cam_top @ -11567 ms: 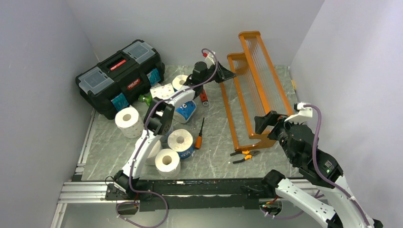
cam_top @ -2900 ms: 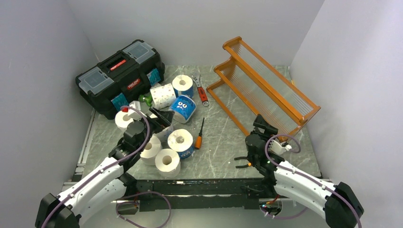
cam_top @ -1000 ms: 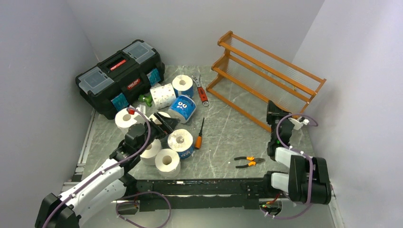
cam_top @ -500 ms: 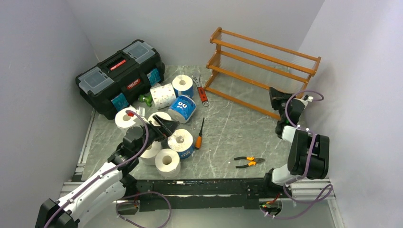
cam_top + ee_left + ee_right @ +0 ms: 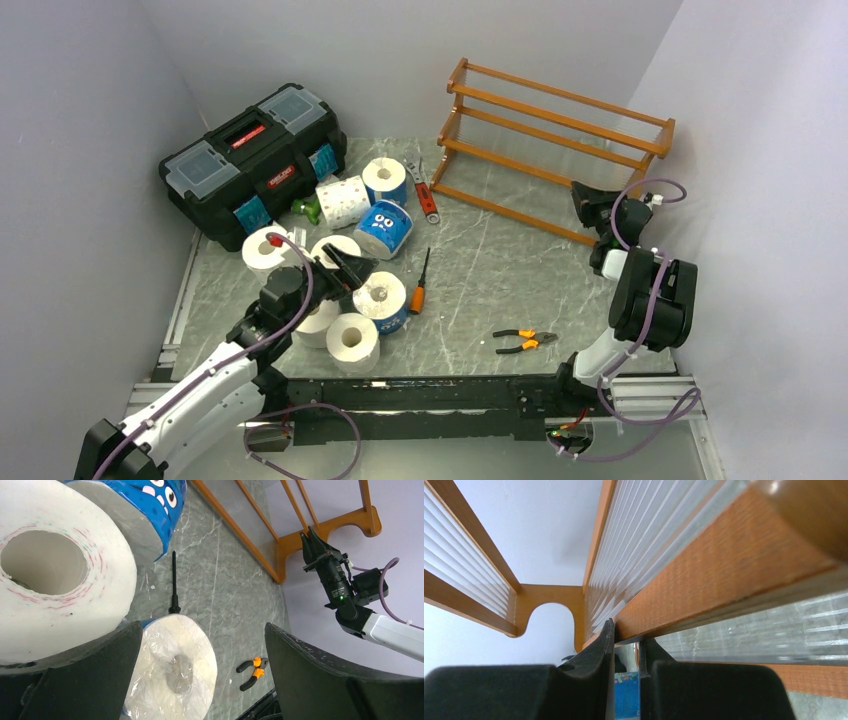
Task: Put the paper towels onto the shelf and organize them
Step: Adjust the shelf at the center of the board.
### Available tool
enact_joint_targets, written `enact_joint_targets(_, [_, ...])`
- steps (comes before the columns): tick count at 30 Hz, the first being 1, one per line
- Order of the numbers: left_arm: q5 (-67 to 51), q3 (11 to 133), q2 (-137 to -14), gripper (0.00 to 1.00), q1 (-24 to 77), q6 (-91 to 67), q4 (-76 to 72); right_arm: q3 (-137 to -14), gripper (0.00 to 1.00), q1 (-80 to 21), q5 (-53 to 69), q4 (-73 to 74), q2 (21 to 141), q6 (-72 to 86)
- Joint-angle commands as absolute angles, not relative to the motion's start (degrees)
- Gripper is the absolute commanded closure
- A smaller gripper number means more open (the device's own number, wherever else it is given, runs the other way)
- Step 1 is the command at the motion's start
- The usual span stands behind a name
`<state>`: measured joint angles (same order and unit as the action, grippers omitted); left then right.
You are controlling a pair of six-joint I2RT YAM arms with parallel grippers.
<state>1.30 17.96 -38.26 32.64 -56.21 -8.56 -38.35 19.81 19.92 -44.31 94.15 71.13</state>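
Note:
The orange-brown shelf (image 5: 560, 115) stands upright at the back right, along the rear wall. My right gripper (image 5: 587, 203) is at its near right end, shut on a wooden rail of the shelf (image 5: 724, 570); the fingers (image 5: 606, 645) pinch the rail's edge. Several paper towels lie at centre left: a white roll (image 5: 268, 248), a blue roll with cartoon eyes (image 5: 385, 228) and a plastic-wrapped roll (image 5: 382, 298). My left gripper (image 5: 352, 270) hangs open just above that wrapped roll (image 5: 170, 670), a bare white roll (image 5: 50, 575) beside its left finger.
A black toolbox (image 5: 250, 160) sits at the back left. An orange-handled screwdriver (image 5: 420, 285), a red wrench (image 5: 428, 195) and orange pliers (image 5: 523, 341) lie on the marble table. Grey walls close in on the left, rear and right.
The right gripper has swung the shelf from a slanted stand to square against the rear wall, moving back with it. The left gripper has moved left and toward the front, over the wrapped roll.

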Motion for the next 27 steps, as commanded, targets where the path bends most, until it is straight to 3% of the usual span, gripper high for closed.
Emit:
enact_joint_targets(1, [0.99, 16.77, -37.03, 0.02, 32.52, -55.52, -9.43, -35.13, 1.00, 19.54, 21.92, -38.33, 96.51, 55.14])
enact_joint_targets(2, [1.05, 16.64, -37.00, 0.02, 32.52, -55.50, -9.53, -33.69, 0.98, 19.53, 22.16, -41.64, 95.86, 56.37])
enact_joint_targets(5, [0.92, 16.45, -37.15, 0.02, 32.52, -55.70, -10.11, -29.92, 0.75, 18.80, 22.63, -46.70, 93.46, 59.69])
enact_joint_targets(15, [0.53, 15.73, -37.38, 0.02, 32.65, -56.58, -11.78, -22.72, 0.31, 13.45, 16.33, -44.09, 78.18, 63.76])
enact_joint_targets(19, [0.53, 15.42, -36.93, 0.02, 32.73, -56.43, -11.57, -20.59, 0.21, 10.99, 12.34, -42.46, 74.43, 64.82])
enact_joint_targets(27, [0.53, 14.63, -35.45, 0.02, 32.87, -56.80, -11.49, -15.56, 0.22, -4.07, -6.26, -55.05, 76.32, 73.61])
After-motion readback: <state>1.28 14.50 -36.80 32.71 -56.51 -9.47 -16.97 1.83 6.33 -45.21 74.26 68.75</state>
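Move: The right hand is at the shelf's front, its nearly shut fingers on the middle front rail towards the right end; the shelf's middle lies about 9 cm ahead, 5 cm to the left and some 2 cm higher. The red wrench lies roughly 31 cm left and about level fore-and-aft, and the pliers some 33 cm back and 8 cm left, both about 14 cm lower. From the left hand the shelf's middle is around 24 cm ahead, 41 cm to the right, at about its own height. The right hand opens its fingers wide, comes free of the shelf's middle front rail and draws back towards the base by about 8 cm. As it backs off it swings more and more to the left, some 10 cm in all, sinking a couple of centimetres near the end, so that it finishes open in front of the shelf, nearer the middle of its length, with the fingers still pointing forward. ##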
